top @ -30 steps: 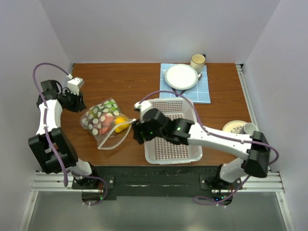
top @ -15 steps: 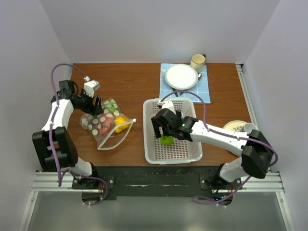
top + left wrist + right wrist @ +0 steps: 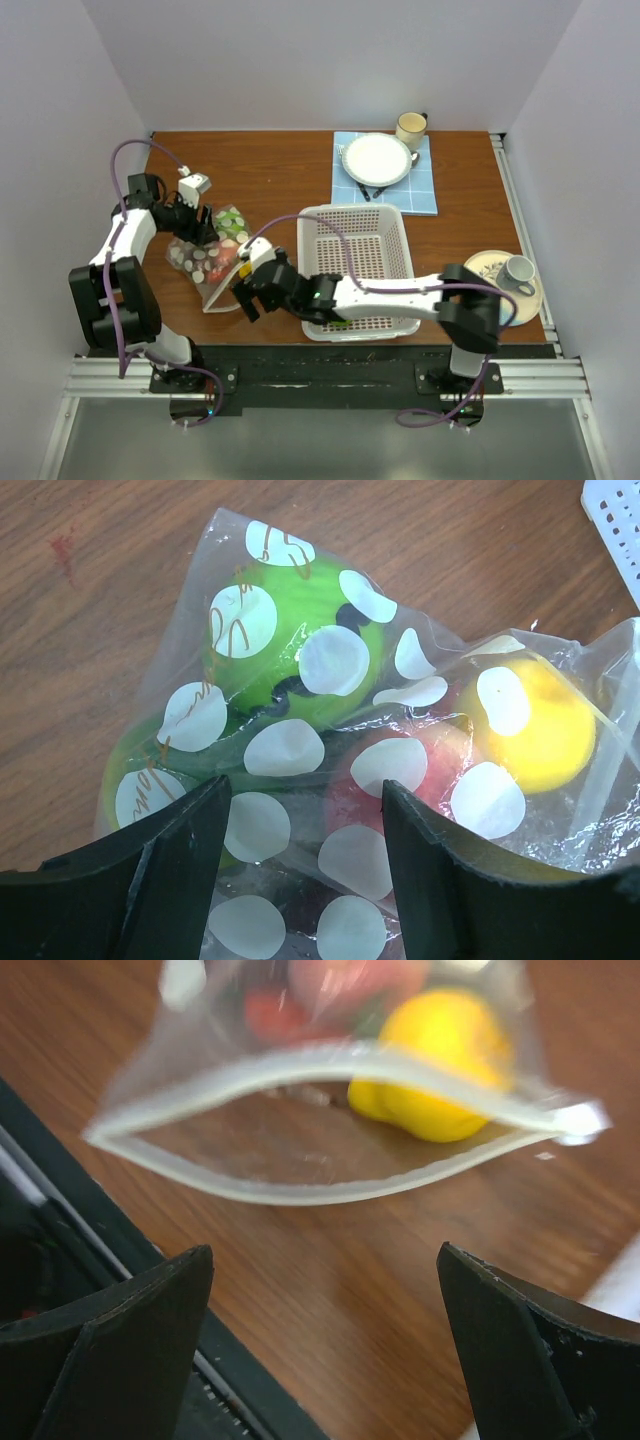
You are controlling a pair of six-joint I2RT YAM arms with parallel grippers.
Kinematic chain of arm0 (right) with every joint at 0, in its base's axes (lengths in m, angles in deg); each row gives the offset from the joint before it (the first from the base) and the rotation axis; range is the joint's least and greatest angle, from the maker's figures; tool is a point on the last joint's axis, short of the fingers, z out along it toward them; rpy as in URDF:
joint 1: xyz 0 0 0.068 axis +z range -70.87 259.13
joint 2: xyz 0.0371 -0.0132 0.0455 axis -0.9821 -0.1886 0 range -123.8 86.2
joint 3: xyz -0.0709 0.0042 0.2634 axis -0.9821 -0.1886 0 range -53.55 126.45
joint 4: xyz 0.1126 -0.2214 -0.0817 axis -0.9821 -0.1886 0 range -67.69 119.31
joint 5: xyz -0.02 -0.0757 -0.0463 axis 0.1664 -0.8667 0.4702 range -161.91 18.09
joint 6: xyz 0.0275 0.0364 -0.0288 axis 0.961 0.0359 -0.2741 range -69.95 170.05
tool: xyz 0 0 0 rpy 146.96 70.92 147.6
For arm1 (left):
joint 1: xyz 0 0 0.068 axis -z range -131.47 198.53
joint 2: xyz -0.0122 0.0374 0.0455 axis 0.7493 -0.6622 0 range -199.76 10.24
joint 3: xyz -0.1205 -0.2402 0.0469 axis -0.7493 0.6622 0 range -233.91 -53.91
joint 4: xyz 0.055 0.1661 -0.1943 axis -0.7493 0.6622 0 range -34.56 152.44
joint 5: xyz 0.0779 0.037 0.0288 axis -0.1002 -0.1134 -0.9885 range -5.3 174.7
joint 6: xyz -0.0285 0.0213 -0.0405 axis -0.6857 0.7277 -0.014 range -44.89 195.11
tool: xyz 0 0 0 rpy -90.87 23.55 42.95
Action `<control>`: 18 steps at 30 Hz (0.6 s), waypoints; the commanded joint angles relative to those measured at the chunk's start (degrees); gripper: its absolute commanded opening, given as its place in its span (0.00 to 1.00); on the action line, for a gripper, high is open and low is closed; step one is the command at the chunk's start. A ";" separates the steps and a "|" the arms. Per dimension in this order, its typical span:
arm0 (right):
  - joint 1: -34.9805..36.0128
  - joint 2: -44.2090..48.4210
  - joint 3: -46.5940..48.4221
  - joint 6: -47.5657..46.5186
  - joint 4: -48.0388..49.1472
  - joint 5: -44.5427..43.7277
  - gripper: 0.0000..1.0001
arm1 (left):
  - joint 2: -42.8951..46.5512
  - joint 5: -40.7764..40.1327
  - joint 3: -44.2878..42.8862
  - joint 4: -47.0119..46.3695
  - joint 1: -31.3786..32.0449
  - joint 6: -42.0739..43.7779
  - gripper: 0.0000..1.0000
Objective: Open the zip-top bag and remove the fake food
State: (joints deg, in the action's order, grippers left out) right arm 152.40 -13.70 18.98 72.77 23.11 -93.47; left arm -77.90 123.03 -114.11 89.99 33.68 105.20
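The zip-top bag (image 3: 205, 258), clear with white dots, lies on the wooden table left of the basket. Its mouth (image 3: 330, 1175) gapes toward the front edge. Through the plastic I see fake food: a green apple (image 3: 290, 640), a yellow pear (image 3: 440, 1060) and a pink piece (image 3: 400, 770). My left gripper (image 3: 197, 215) hangs over the bag's closed far end. In the left wrist view it (image 3: 305, 820) is open, its fingers straddling the dotted plastic. My right gripper (image 3: 246, 291) (image 3: 325, 1300) stands wide open just before the bag's mouth, holding nothing.
The white perforated basket (image 3: 355, 210) stands right of the bag, with my right arm lying across its front left corner and a bit of green (image 3: 341, 322) showing under it. A plate (image 3: 378, 158) on a blue mat, a mug (image 3: 411, 126) and a cup on a saucer (image 3: 512, 270) are farther off.
My right gripper left a green piece in the basket and swung left to the bag's mouth. My left gripper moved right onto the bag's far end and opened.
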 commanded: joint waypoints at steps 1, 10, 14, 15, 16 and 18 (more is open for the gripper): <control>0.82 -6.70 0.94 -4.35 9.70 -0.76 0.99 | 0.34 0.88 -1.05 1.48 -0.18 1.46 0.67; 0.82 -15.49 9.10 -7.69 14.37 -7.25 0.99 | 0.69 -1.67 -0.27 1.58 -0.18 4.71 0.65; 0.82 -15.68 12.45 -7.78 13.49 -5.87 0.99 | 0.77 -3.52 1.84 0.79 -0.18 6.30 0.64; 0.99 -15.16 12.46 -7.52 13.58 -5.43 0.99 | 0.77 -3.96 2.28 0.18 -0.18 6.47 0.64; 0.99 -14.72 11.85 -7.43 13.75 -5.42 0.99 | 0.60 -4.05 3.24 -0.18 -0.18 6.74 0.64; 0.99 -13.75 11.75 -7.25 12.71 -5.25 0.99 | 0.25 -4.14 3.87 -0.79 0.00 6.83 0.64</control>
State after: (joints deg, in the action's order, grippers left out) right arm 153.32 -30.48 29.12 66.02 34.19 -97.88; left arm -77.85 120.52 -112.62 89.57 33.66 109.59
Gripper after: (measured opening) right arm 0.986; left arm 0.645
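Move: The yellow pepper, just inside the bag, lies about 8 cm ahead of the right hand, 2 cm to its left and 9 cm below. The bag's open mouth is nearer, some 2 cm ahead and 5 cm left. The peach lies deeper, roughly 6 cm ahead and 9 cm left; the basket's middle is about 24 cm right, 1 cm ahead. From the left hand, the pepper is some 6 cm back, 11 cm right and 5 cm lower. Keep the right gripper wide open and drop it about 9 cm in front of the bag's mouth. Then scoop back up about 5 cm while driving left and slightly forward, tipping the fingers up a little, so the tips come in between the lips under the upper rim. Keep the left gripper partly open over the bag, letting it sink about 1 cm. ##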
